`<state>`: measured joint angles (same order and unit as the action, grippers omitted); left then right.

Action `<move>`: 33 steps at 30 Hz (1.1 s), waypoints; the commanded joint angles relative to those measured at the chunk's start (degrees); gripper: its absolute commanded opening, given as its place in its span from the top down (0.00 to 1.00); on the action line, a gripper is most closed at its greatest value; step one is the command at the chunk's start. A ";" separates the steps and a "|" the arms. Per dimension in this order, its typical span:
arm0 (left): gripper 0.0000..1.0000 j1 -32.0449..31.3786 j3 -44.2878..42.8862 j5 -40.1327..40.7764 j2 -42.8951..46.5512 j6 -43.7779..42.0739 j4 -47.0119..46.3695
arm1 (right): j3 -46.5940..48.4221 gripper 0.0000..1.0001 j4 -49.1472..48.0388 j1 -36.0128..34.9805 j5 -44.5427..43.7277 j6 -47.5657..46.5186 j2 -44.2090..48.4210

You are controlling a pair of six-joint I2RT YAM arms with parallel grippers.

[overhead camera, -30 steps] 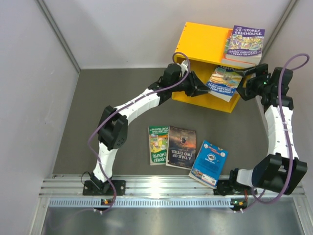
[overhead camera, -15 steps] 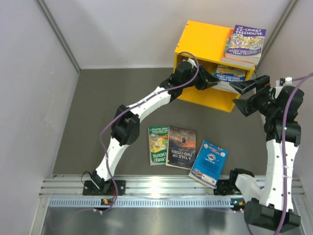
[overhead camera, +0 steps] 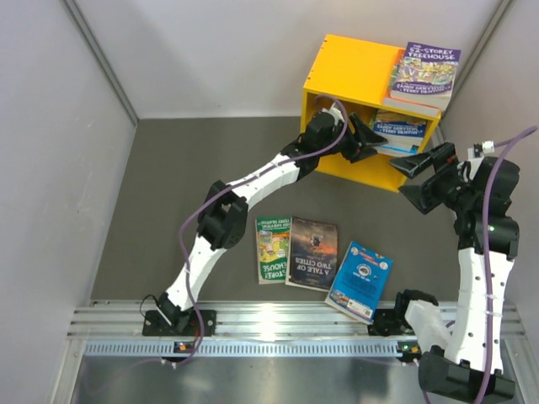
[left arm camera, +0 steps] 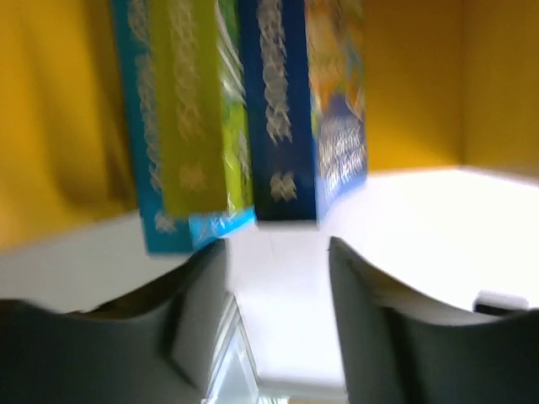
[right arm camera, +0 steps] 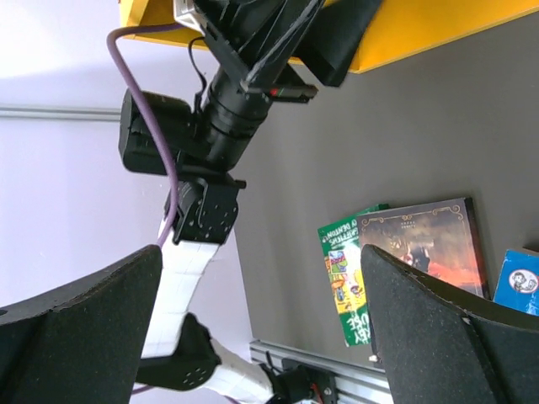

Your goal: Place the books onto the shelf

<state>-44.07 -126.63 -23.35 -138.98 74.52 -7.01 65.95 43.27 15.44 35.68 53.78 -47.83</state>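
The yellow shelf stands at the back right, with a purple Treehouse book lying on its top. Several books sit in its compartment; the left wrist view shows their blue, green and dark spines against the yellow wall. My left gripper reaches into that compartment, open over a white surface and holding nothing. My right gripper hangs open and empty in front of the shelf's right end. A green book, a dark book and a blue book lie on the floor.
Grey walls close in the dark floor on the left, back and right. The metal rail with both arm bases runs along the near edge. The left arm stretches diagonally from the rail to the shelf.
The book held at the shelf's mouth now sits inside the compartment. My left gripper followed it in and its jaws spread. My right gripper drew back toward the front and stayed wide open.
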 commanded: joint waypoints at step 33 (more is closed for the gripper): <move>0.01 -9.01 54.38 -2.84 40.02 -27.50 23.36 | -36.59 0.00 14.57 0.03 -22.58 -16.51 1.87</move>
<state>-51.13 -71.24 -25.74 -97.65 48.45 16.95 30.76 58.22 15.42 18.90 40.14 -45.25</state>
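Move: The blue book lies about 14 cm back, 6 cm left and 32 cm below the right hand, with the Tale of Two Cities some 6 cm back and 20 cm left. From the left hand, at the shelf's middle opening, the Tale lies roughly 22 cm back, 17 cm left and 25 cm below; the blue book 30 cm back and 3 cm left, the green book 21 cm back and 28 cm left. Right sinks some 27 cm towards the blue book, tipping down; left opens and backs leftward from the shelf. ##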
